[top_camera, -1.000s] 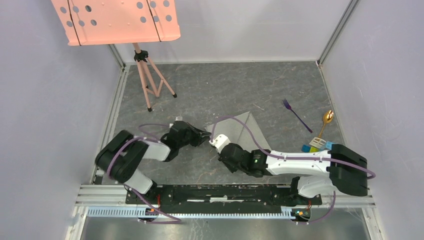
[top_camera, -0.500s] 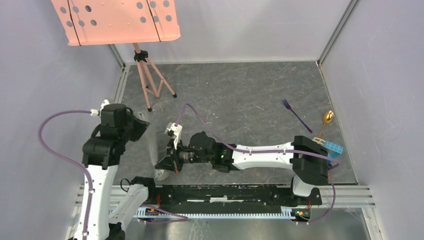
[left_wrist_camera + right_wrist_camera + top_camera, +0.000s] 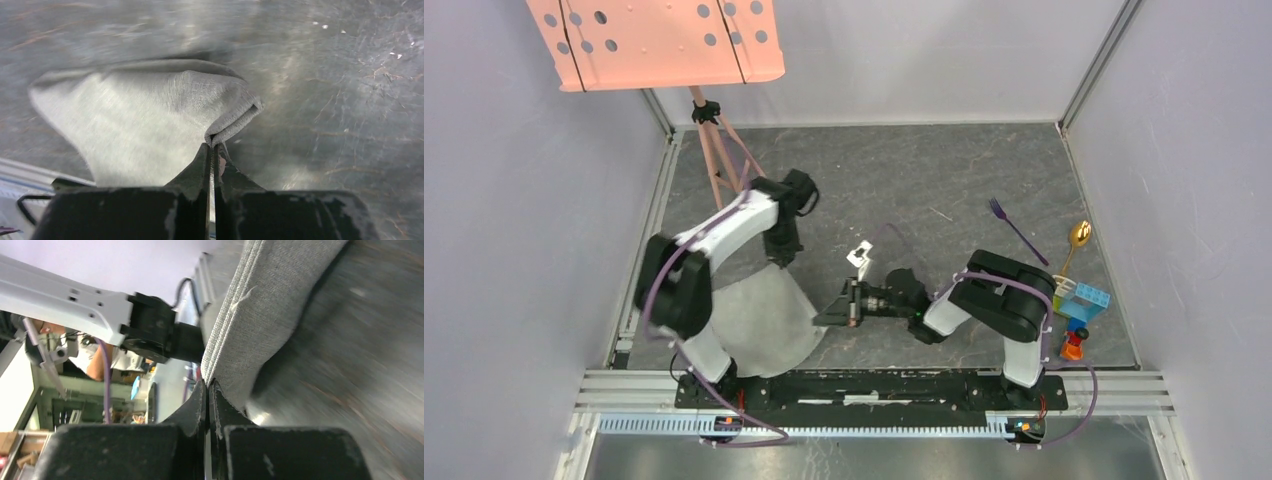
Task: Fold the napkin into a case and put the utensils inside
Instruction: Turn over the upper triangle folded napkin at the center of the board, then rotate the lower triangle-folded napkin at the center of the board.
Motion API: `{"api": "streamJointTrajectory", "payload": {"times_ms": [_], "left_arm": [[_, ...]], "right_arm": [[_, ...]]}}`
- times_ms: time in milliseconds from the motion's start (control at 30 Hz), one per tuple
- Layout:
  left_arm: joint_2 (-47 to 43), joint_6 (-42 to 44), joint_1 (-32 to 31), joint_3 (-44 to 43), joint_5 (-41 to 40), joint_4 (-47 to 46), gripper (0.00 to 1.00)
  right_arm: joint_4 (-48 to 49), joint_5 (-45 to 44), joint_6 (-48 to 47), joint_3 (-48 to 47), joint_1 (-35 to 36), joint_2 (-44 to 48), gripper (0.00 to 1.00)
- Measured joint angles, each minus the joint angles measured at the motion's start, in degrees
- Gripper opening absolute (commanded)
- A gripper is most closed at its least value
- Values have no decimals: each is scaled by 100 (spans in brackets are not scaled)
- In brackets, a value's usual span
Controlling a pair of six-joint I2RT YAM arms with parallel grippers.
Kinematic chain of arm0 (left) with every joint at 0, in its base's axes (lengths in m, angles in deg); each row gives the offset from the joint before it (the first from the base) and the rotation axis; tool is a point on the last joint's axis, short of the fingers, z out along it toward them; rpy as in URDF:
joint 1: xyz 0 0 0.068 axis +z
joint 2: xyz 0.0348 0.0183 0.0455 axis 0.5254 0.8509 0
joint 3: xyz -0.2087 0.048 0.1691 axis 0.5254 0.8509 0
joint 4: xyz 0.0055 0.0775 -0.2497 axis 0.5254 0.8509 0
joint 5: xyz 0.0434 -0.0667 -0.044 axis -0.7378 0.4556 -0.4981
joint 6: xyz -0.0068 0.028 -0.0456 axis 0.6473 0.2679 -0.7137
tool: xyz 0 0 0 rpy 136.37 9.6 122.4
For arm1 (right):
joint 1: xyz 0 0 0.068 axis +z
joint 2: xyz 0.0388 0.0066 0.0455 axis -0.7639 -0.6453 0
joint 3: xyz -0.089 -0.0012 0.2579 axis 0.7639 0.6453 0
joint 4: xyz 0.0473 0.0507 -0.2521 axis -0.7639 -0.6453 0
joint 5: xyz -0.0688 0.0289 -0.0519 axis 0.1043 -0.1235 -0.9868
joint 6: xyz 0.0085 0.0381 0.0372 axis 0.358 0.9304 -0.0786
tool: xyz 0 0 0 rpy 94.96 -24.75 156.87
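The grey napkin (image 3: 759,318) hangs doubled at the front left, stretched between my two grippers. My left gripper (image 3: 781,256) is shut on its far corner; in the left wrist view the folded corner (image 3: 235,117) sits pinched at the fingertips of that gripper (image 3: 214,143). My right gripper (image 3: 832,317) is shut on the napkin's right edge, where the layered cloth (image 3: 270,305) rises from that gripper (image 3: 207,383). The purple fork (image 3: 1014,228) and the gold-bowled spoon (image 3: 1076,240) lie at the far right, away from both grippers. No case shape shows.
Colourful toy blocks (image 3: 1076,305) sit at the right by the right arm's base. A salmon-pink perforated panel (image 3: 654,40) stands on a tripod (image 3: 719,165) at the back left, close to the left arm's wrist. Walls enclose the dark table (image 3: 904,170).
The napkin has gone from the table's middle to the front left. The left arm swung out and now reaches over it. The right arm has folded back, its gripper still pointing left.
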Motion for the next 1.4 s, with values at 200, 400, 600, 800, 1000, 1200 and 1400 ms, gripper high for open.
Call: {"api": "streamJointTrajectory", "payload": {"times_ms": [200,400,600,800,1000,1200,1400], "left_arm": [[1851,28,-890,-778,221,-505,2],[2680,28,-1355,-1794,557,-992,2],[3427,28,-1600,-2594,901,-1169,15],[3674,140,-1700,-3296,1047,-1646,60],[2586,404,-1521,-2649,1222,-2096,69],[170,588,-833,-752,1847,-2457,71],[-960,850,345,817,2312,-2651,69]], "right_arm": [[136,304,-341,1215,-846,48,0],[-1158,361,-1493,1600,-1510,914,0],[-2715,260,-2566,1801,-2138,1744,6],[-5235,-188,-3641,1453,-2319,3003,51],[-7191,-1088,-4489,894,-2295,3742,70],[-7158,-1034,-4505,-92,-2374,2634,71],[-6929,-977,-4378,-1733,-2444,1003,68]]}}
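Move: Both hands grip one edge of the napkin. It is to be laid at the board's centre, some 21 cm right, 7 cm ahead and 10 cm below the left hand, and about 17 cm right, 6 cm ahead and 10 cm below the right hand. The napkin's loose body is centred about 12 cm back and 3 cm left of the left hand, 8 cm lower. The purple fork lies roughly 43 cm right and 19 cm ahead of the right hand, 10 cm lower. Both hands sweep the napkin's edge some 20 cm right and down, open, then return left, the right also forward. ##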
